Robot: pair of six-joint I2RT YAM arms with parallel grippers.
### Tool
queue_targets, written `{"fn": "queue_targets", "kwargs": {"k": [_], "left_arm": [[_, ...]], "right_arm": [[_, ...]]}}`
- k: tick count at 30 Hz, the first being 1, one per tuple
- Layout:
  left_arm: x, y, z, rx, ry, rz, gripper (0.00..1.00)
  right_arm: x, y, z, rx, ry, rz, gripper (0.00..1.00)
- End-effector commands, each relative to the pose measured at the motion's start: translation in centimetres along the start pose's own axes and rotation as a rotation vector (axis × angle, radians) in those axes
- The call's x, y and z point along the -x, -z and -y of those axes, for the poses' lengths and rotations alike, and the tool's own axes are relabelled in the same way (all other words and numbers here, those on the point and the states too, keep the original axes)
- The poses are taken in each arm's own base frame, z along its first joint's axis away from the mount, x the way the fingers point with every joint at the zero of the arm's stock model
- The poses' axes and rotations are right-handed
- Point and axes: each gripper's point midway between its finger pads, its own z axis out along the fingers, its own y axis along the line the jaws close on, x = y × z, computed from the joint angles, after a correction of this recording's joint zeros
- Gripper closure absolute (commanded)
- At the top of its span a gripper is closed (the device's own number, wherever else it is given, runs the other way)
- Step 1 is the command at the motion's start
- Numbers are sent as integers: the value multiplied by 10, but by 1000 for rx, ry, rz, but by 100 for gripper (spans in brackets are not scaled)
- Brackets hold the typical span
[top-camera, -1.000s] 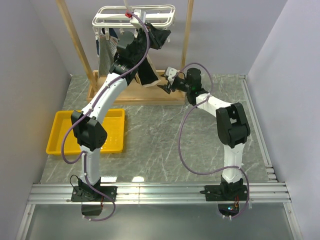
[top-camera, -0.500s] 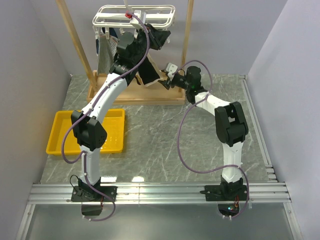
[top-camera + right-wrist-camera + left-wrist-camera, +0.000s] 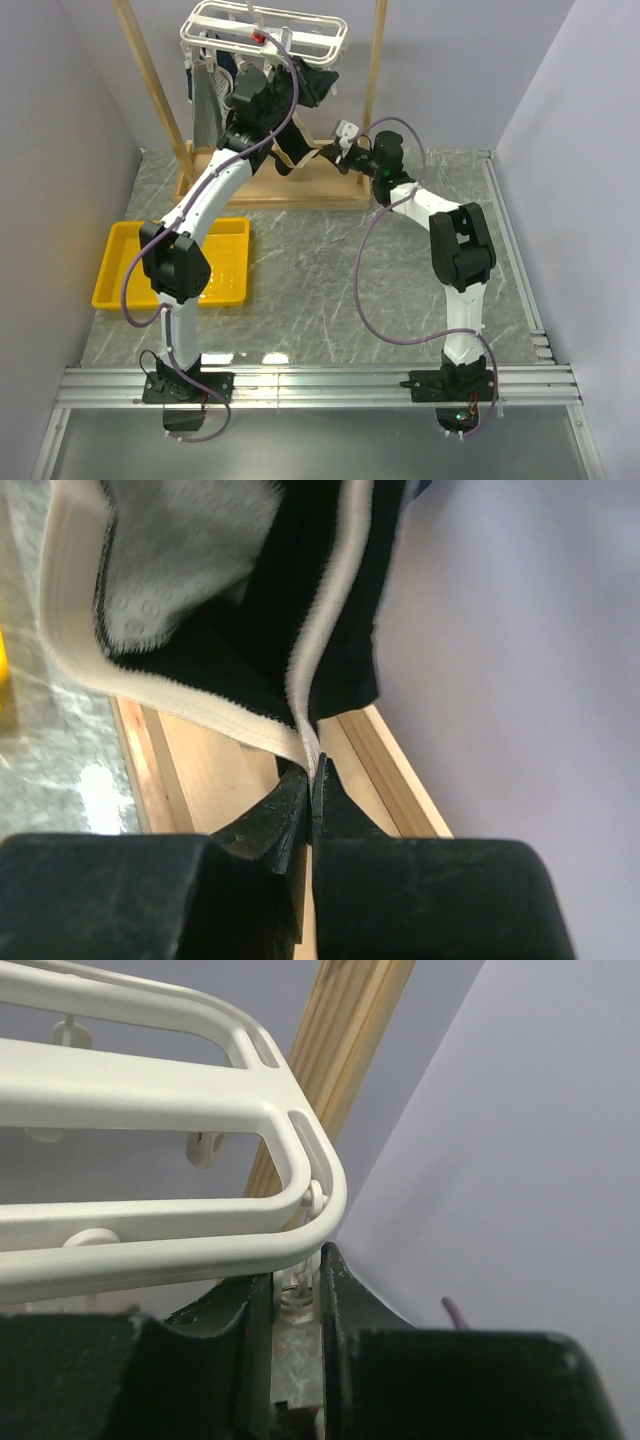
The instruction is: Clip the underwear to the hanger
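Note:
The white hanger point(image 3: 265, 25) hangs from the wooden frame; its bars fill the left wrist view point(image 3: 150, 1080). My left gripper point(image 3: 318, 78) is up at the hanger's right corner, shut on a small white clip point(image 3: 297, 1295) that dangles below the corner bar. The black underwear point(image 3: 285, 140) hangs below that arm. My right gripper point(image 3: 332, 152) is shut on its beige waistband point(image 3: 305, 742), which it holds over the wooden base. The black fabric point(image 3: 340, 600) rises from the pinch. The left wrist view does not show whether the underwear touches the clip.
The wooden frame stand point(image 3: 270, 185) has slanted posts point(image 3: 150, 80) at left and right. A grey striped garment point(image 3: 208, 100) hangs at the hanger's left end. A yellow tray point(image 3: 120, 270) lies at the left by the left arm. Walls close in the back and both sides.
My right gripper has moved up and to the left with the waistband. The left gripper and the hanger have shifted a little up and to the left.

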Motion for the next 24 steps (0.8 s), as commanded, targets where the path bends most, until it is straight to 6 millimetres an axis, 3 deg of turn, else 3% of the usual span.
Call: {"fn": "queue_targets", "kwargs": {"k": [1, 2, 8, 14, 24], "left_arm": [[44, 18, 23, -58, -61, 63, 100], [45, 20, 23, -61, -69, 61, 100], [32, 31, 20, -140, -98, -11, 100], [21, 33, 22, -204, -98, -53, 100], [9, 37, 31, -302, -92, -88, 100]], "right_arm": [[103, 17, 39, -68, 54, 166, 100], [117, 20, 41, -71, 57, 184, 100], [158, 33, 46, -74, 102, 229, 100], [185, 37, 52, -69, 116, 244, 100], [187, 31, 54, -37, 89, 188, 100]]}}
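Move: The clip that my left hand already keeps squeezed at the hanger's right end is almost straight above my right hand, roughly 20 cm up and 1 cm to its right; my right hand has the waistband already pinched. From that hand the hanger's middle is about 11 cm left, 4 cm ahead and 26 cm up, and the striped garment hangs some 20 cm left, 2 cm ahead and 12 cm higher. From my left hand the pinched waistband is about 20 cm below and 1 cm left. Keeping the waistband pinched, I lift my right hand quickly about 16 cm towards the clip's mouth, drawing it back some 3 cm and slowing as it comes close beneath my left fingers. My left hand keeps its hold on the clip, easing back about 3 cm and a little left while it turns some 10 degrees clockwise. ##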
